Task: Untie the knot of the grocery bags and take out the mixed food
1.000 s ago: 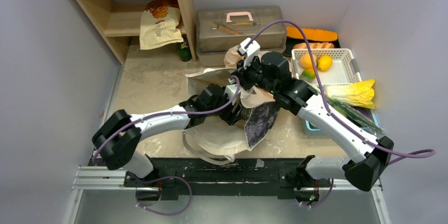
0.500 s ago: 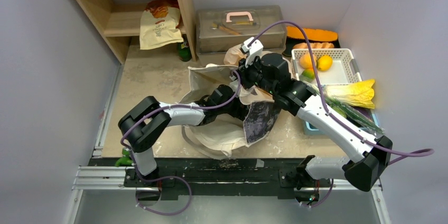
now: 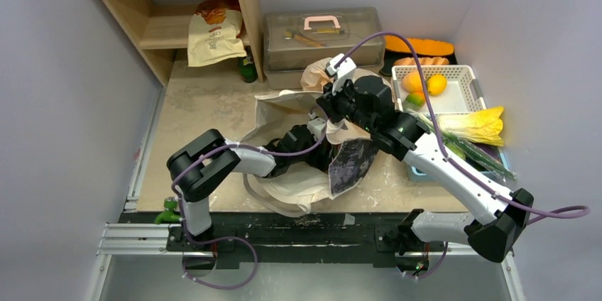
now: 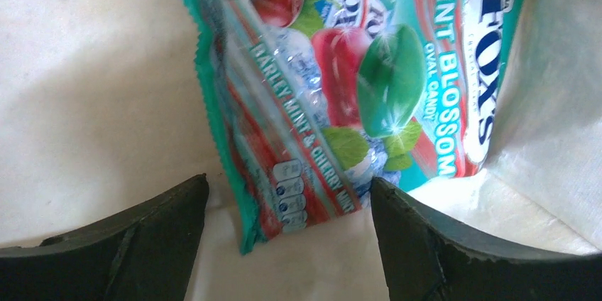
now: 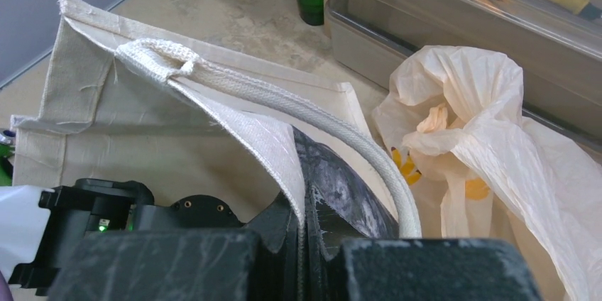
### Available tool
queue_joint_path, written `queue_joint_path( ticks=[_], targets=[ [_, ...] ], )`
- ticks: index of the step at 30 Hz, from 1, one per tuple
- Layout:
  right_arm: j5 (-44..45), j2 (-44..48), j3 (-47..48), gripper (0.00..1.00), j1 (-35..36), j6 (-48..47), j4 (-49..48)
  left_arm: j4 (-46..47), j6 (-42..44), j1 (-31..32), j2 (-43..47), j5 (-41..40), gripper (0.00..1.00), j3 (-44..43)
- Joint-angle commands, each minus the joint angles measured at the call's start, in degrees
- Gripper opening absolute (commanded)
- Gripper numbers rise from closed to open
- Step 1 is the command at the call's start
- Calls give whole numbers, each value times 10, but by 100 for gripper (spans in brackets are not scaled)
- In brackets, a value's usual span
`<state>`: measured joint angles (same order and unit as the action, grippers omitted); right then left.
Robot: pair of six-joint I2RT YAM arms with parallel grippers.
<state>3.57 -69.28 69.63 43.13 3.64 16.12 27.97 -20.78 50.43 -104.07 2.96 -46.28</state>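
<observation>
The pale-orange plastic grocery bag (image 3: pixel 314 74) lies crumpled behind a canvas tote (image 3: pixel 278 111). In the right wrist view the grocery bag (image 5: pixel 497 145) shows a small twisted bit of plastic (image 5: pixel 434 118), apparently the knot. My right gripper (image 5: pixel 304 233) is shut on the tote's fabric edge and holds its mouth up (image 3: pixel 334 111). My left gripper (image 4: pixel 287 186) is open inside the tote, its jaws on either side of the lower end of a Fox's candy packet (image 4: pixel 341 81). Mixed food lies at the right: orange fruits (image 3: pixel 424 83) and a yellow-green cabbage (image 3: pixel 474 125).
A white basket (image 3: pixel 454 101) holds the fruits. A grey lidded box (image 3: pixel 323 35) stands at the back, with a green bottle (image 3: pixel 247 67) beside a wooden shelf (image 3: pixel 152 10). A long orange vegetable (image 3: pixel 420 46) lies behind the basket. The tote's white rope handle (image 5: pixel 334 123) arches past my right fingers.
My left arm has folded in and swung right, pushing its gripper deeper into the tote. The tote's mouth stands about as high and wide as before. My right gripper keeps its hold, shifted slightly.
</observation>
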Motion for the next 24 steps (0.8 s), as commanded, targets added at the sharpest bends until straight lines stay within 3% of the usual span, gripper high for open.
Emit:
queue_joint_path(
  ticks=[1,4,7,10,16,24],
  targets=[
    [3,4,13,0,2,-1,-11,50,4,14,-50,33,79,-34],
    [-7,-4,19,0,2,3,-15,47,3,14,-67,35,65,-49],
    [-4,-4,20,0,2,0,-14,43,18,12,-50,27,36,-43],
    [-3,2,20,0,1,-3,-6,37,0,0,5,30,0,-26],
    [-7,14,15,0,-18,-4,7,15,37,-1,186,104,0,22],
    [-10,27,2,0,-68,-3,-8,-143,143,-7,387,113,0,57]
  ],
)
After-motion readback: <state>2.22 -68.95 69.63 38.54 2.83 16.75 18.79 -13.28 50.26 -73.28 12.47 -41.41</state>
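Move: Down in the tote, the left hand has its open fingers around the near corner of the mint candy bag, whose middle lies about 4 cm ahead, 6 cm to the right and 2 cm below. The tote's dark side panel stands some 8 cm to the hand's right, 3 cm back and 5 cm up; the plastic grocery bag is about 15 cm ahead and 7 cm right, a little higher. From the right hand, shut on the tote's rim, the candy bag is roughly 29 cm below and 5 cm right. The left fingers close on the near corner of the candy bag after a short push of about 2.5 cm to the right, farther onto it. Keeping that pinch, the hand pulls up fast, some 16 cm, easing back and left as the fingertips tilt up about 20 degrees. The right hand keeps its grip on the tote's rim, holding nearly still, then drawing it about 3 cm right and slightly forward. ##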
